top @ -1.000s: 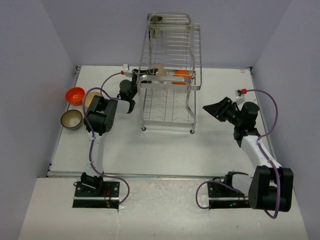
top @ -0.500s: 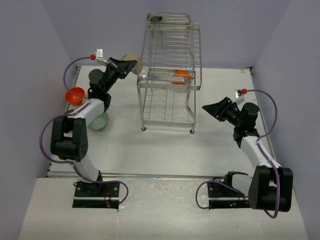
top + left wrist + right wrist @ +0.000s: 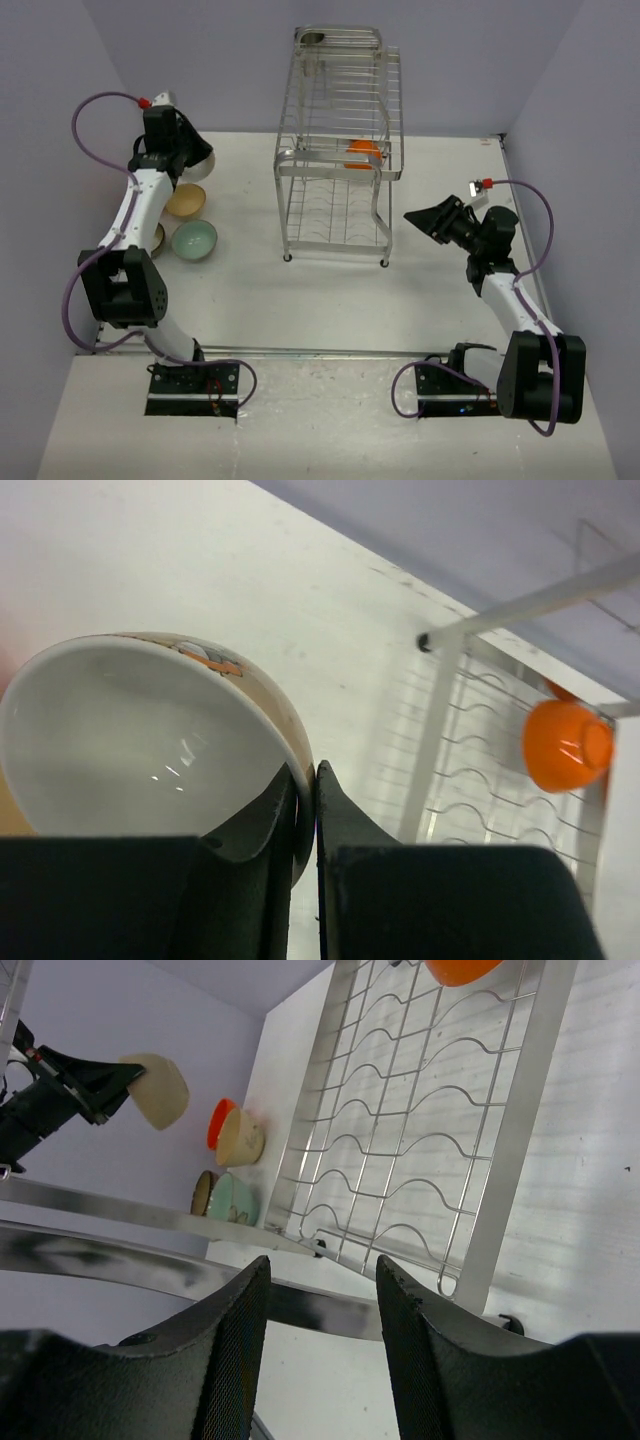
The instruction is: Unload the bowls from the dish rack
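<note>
My left gripper is shut on the rim of a cream bowl, one finger inside and one outside. In the top view the gripper holds that bowl high at the far left, above the table's bowls. An orange bowl remains on the lower tier of the silver wire dish rack; it also shows in the left wrist view. My right gripper stands open to the right of the rack, nothing between its fingers.
On the table left of the rack lie a tan bowl, a mint green bowl and a brown bowl partly behind my left arm. The right wrist view also shows an orange bowl behind them. Purple walls enclose the table.
My left arm has drawn the cream bowl out of the rack's lower tier and swung it left and upward to the far left corner. The right arm has not moved.
</note>
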`<state>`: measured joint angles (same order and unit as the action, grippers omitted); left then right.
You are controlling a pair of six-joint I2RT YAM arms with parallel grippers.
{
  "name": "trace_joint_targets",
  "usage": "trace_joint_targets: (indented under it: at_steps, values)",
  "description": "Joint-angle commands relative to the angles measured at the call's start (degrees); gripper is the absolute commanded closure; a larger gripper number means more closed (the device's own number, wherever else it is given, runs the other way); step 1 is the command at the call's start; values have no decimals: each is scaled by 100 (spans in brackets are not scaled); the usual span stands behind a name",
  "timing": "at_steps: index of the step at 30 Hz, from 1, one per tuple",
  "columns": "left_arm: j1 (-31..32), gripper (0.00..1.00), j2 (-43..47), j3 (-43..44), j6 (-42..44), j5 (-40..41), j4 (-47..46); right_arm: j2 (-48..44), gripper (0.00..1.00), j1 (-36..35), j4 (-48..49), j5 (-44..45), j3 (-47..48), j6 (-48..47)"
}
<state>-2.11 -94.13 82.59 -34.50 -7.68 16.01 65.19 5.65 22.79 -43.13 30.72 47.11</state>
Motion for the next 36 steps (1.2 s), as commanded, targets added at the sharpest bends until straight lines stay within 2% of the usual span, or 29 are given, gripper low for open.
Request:
trace_joint_targets:
  at_steps: [1, 9, 18, 36]
  values:
    - [-9, 100, -237, 1196, 1234, 1154, 1412, 3, 52, 24, 358, -160, -40, 43]
    - [-44, 100, -817, 1778, 1595, 1962, 2169, -24, 52, 24, 384, -125, -66, 44]
    - [-35, 100, -1134, 1814, 1684, 2333, 2600, -33, 52, 24, 455, -151, -136, 96]
    - [307, 100, -1767, 1603, 1789, 2877, 2565, -138, 52, 24, 543, -125, -251, 123]
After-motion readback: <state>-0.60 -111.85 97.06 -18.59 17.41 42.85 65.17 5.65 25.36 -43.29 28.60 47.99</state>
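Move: Hanging from the left fingers by its rim, the white bowl is headed for the tan bowl, about 12 cm left of this hand, level with it front to back, and some 21 cm below. Around it on the table stand the green bowl, roughly 8 cm left and 12 cm back from the hand, and the orange bowl, some 23 cm left and 3 cm ahead. From the right hand the tan bowl is about 63 cm left, 16 cm ahead and 17 cm below. Swinging left first, then mostly sinking, the left arm brings the white bowl over towards the tan bowl: about 11 cm down and 7 cm left, easing back slightly. The wrist tips the fingers some 30 degrees further down while its left side rolls up about as much; the fingers keep their pinch on the rim. ##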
